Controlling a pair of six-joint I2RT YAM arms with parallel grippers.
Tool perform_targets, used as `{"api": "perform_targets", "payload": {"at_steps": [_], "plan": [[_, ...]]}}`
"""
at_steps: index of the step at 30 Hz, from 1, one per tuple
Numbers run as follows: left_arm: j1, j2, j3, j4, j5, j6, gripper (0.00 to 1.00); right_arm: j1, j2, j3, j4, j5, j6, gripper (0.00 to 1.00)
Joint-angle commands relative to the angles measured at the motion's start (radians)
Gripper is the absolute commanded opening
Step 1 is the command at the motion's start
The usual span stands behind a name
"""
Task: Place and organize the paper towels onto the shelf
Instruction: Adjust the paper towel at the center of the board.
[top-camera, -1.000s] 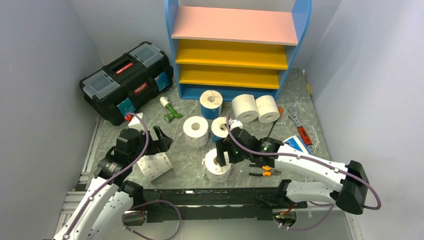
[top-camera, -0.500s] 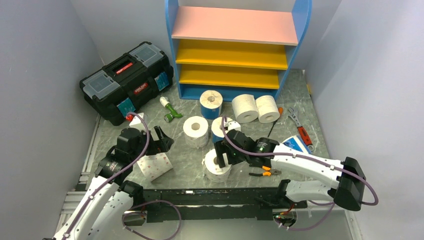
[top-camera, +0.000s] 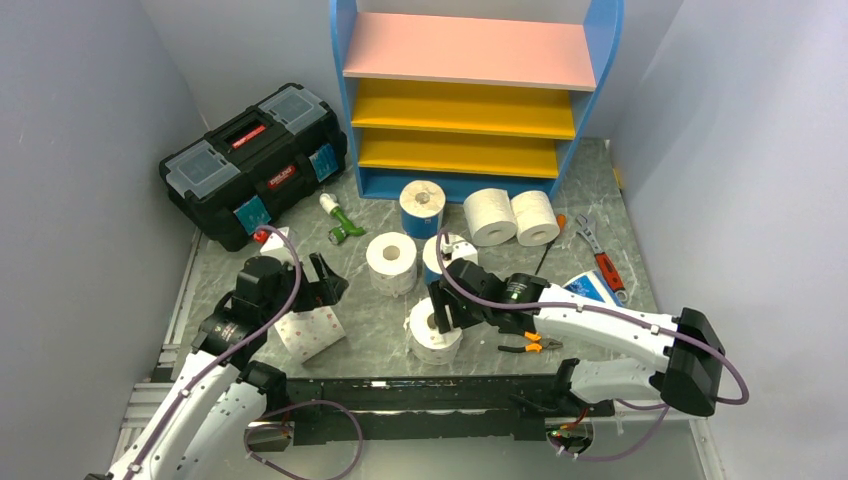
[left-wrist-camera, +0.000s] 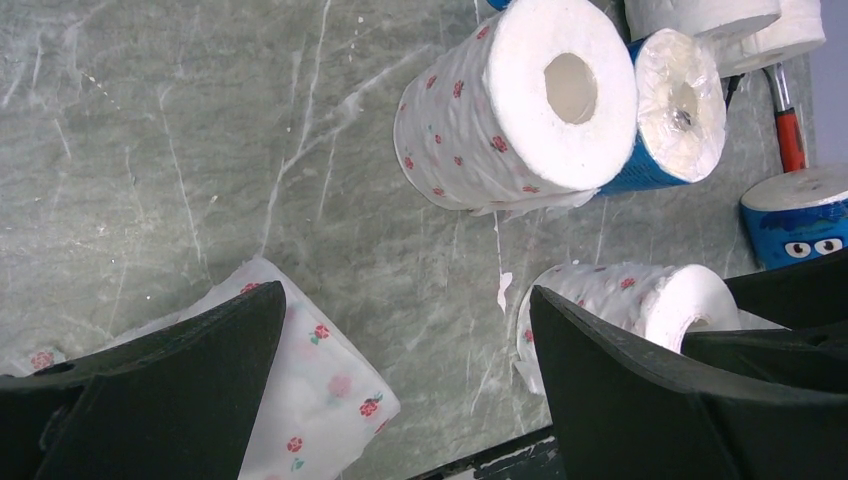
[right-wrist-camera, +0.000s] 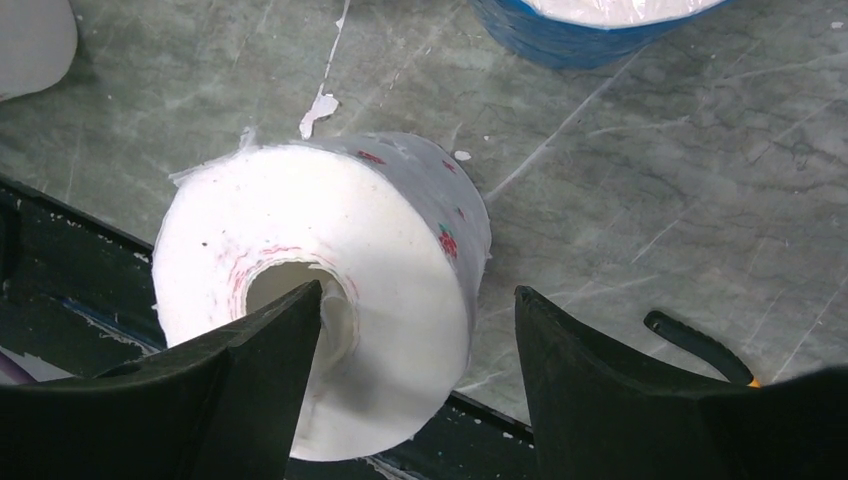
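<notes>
The shelf (top-camera: 470, 52) stands empty at the back, with a pink top board and yellow boards below. Several paper towels sit on the table. A pink-dotted roll (top-camera: 436, 334) (right-wrist-camera: 400, 240) stands near the front edge. My right gripper (top-camera: 447, 308) (right-wrist-camera: 418, 290) is open over it, one finger in its core, the other outside its wall with a gap. My left gripper (top-camera: 322, 283) (left-wrist-camera: 405, 292) is open and empty above bare table, beside another dotted roll (top-camera: 310, 332) (left-wrist-camera: 310, 390). Behind are a white roll (top-camera: 391, 262), blue-wrapped rolls (top-camera: 422, 207) and two white rolls (top-camera: 512, 217).
A black toolbox (top-camera: 255, 160) stands at the back left. Orange-handled pliers (top-camera: 530, 343), a red-handled wrench (top-camera: 600, 255), a blue packet (top-camera: 592, 288) and a green-white tool (top-camera: 340, 222) lie on the table. A black rail (top-camera: 430, 395) runs along the near edge.
My right gripper has stayed over the front dotted roll and its jaws have narrowed. The left arm has not moved.
</notes>
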Motion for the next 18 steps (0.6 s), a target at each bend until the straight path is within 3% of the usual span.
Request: {"api": "perform_targets", "payload": {"at_steps": [1,18], "plan": [[-0.002,0.002,0.003,0.030,0.020,-0.013,0.99,0.012,0.009,0.038,0.001,0.022,0.013,0.70],[-0.002,-0.002,0.004,0.017,0.013,-0.019,0.99,0.048,0.039,0.068,-0.029,0.044,0.014,0.51]]}}
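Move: The front paper towel roll stands right under the right hand, its middle about 3 cm to the left, 2 cm back and 4 cm below; one finger is at its core hole, the other outside its right wall. A blue roll stands some 11 cm ahead and 1 cm left, a flowered roll 10 cm ahead and 12 cm left, and the pliers lie 15 cm right and 2 cm back. From the left hand the front roll is about 19 cm right and 8 cm back. The right hand eases under 1 cm left, back and down, its fingers partly closing about the roll's right wall. ##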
